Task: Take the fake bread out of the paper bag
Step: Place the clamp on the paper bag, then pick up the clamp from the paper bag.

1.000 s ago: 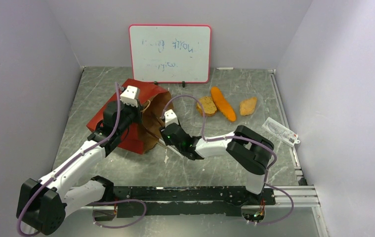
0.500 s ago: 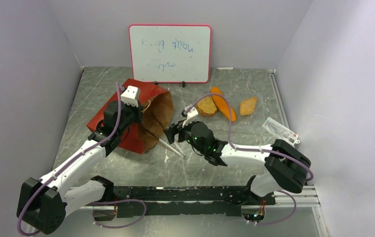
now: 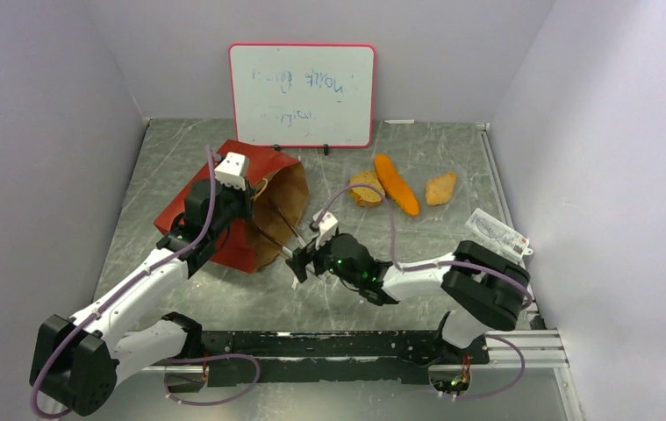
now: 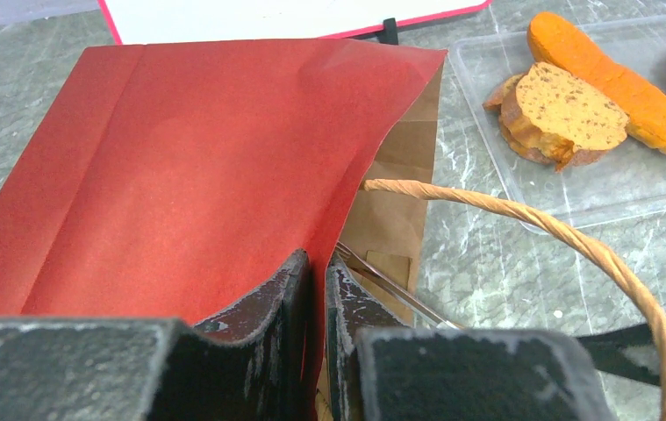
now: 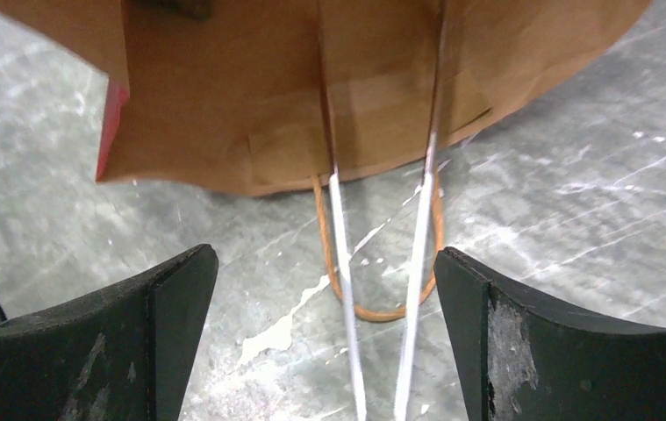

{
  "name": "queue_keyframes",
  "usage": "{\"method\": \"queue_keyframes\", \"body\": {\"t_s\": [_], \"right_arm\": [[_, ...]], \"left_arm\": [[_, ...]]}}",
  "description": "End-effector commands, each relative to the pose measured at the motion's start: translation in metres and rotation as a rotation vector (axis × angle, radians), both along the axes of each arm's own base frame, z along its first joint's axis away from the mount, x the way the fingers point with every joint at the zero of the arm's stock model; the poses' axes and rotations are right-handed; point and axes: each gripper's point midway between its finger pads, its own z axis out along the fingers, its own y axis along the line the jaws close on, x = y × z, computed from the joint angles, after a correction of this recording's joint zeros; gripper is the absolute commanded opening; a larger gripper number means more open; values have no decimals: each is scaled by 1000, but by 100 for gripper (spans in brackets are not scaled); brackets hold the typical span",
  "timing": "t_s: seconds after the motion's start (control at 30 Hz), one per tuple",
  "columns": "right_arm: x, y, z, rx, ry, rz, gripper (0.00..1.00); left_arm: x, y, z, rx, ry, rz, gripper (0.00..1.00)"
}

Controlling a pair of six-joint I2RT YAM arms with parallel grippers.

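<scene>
The red paper bag [image 3: 224, 206] lies on its side, its brown mouth [image 3: 281, 210] facing right. My left gripper [image 4: 316, 272] is shut on the bag's upper rim [image 4: 373, 167], beside a tan loop handle [image 4: 575, 237]. My right gripper [image 3: 300, 260] stands wide open just outside the mouth, and its wrist view shows it [image 5: 325, 254] straddling two thin silver rods [image 5: 342, 263] that run out of the bag [image 5: 311, 105] without touching them. The fake bread lies on a clear tray [image 4: 575, 197]: a brown slice [image 3: 367, 188], a long orange loaf [image 3: 397, 184] and a roll [image 3: 440, 188]. I cannot make out the bag's depth.
A whiteboard [image 3: 302, 95] stands at the back wall behind the bag. A small printed packet [image 3: 497, 232] lies at the right edge. The bag's lower handle loop [image 5: 382, 311] rests on the table under the rods. A white smear [image 3: 295, 282] marks the table near my right gripper.
My right arm swung its elbow out to the right and the gripper drew back a little from the bag's mouth while its jaws opened wide. The left gripper and bag stayed put.
</scene>
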Motion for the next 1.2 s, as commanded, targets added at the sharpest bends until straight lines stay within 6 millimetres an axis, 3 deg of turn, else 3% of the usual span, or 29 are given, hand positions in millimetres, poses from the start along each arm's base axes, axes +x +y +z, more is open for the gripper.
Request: {"method": "queue_keyframes", "body": {"t_s": [0.0, 0.23, 1.03, 1.17], "right_arm": [[4, 1, -19, -140, -109, -41, 94], [14, -4, -37, -182, -146, -119, 81], [33, 22, -68, -264, -123, -125, 63], [35, 19, -71, -266, -120, -140, 54]], "left_arm": [[4, -3, 8, -17, -36, 1, 7], [5, -4, 5, -16, -29, 0, 7], [4, -4, 7, -16, -36, -7, 7], [3, -4, 7, -18, -36, -6, 7]]}}
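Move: Just ahead of the right hand's open fingers lie the clamp's white handles, about 3 cm forward, 2 cm to the left and 8 cm below. The paper bag's mouth, with the clamp's far ends inside, is roughly 11 cm ahead and 6 cm left, at about hand height; the bread slices lie some 19 cm ahead, 17 cm right and 7 cm lower. From the left hand, the handles are about 10 cm right, 7 cm back and 18 cm down. Dipping about 7 cm to the clamp's handles, the right hand first eases back slightly, then works forward 3 to 4 cm and a little left towards the bag mouth. Its fingers tip down some 15 degrees and close from nearly wide open to a bit over half, coming against the handles' outer sides. The left hand keeps pinching the bag's rim. ##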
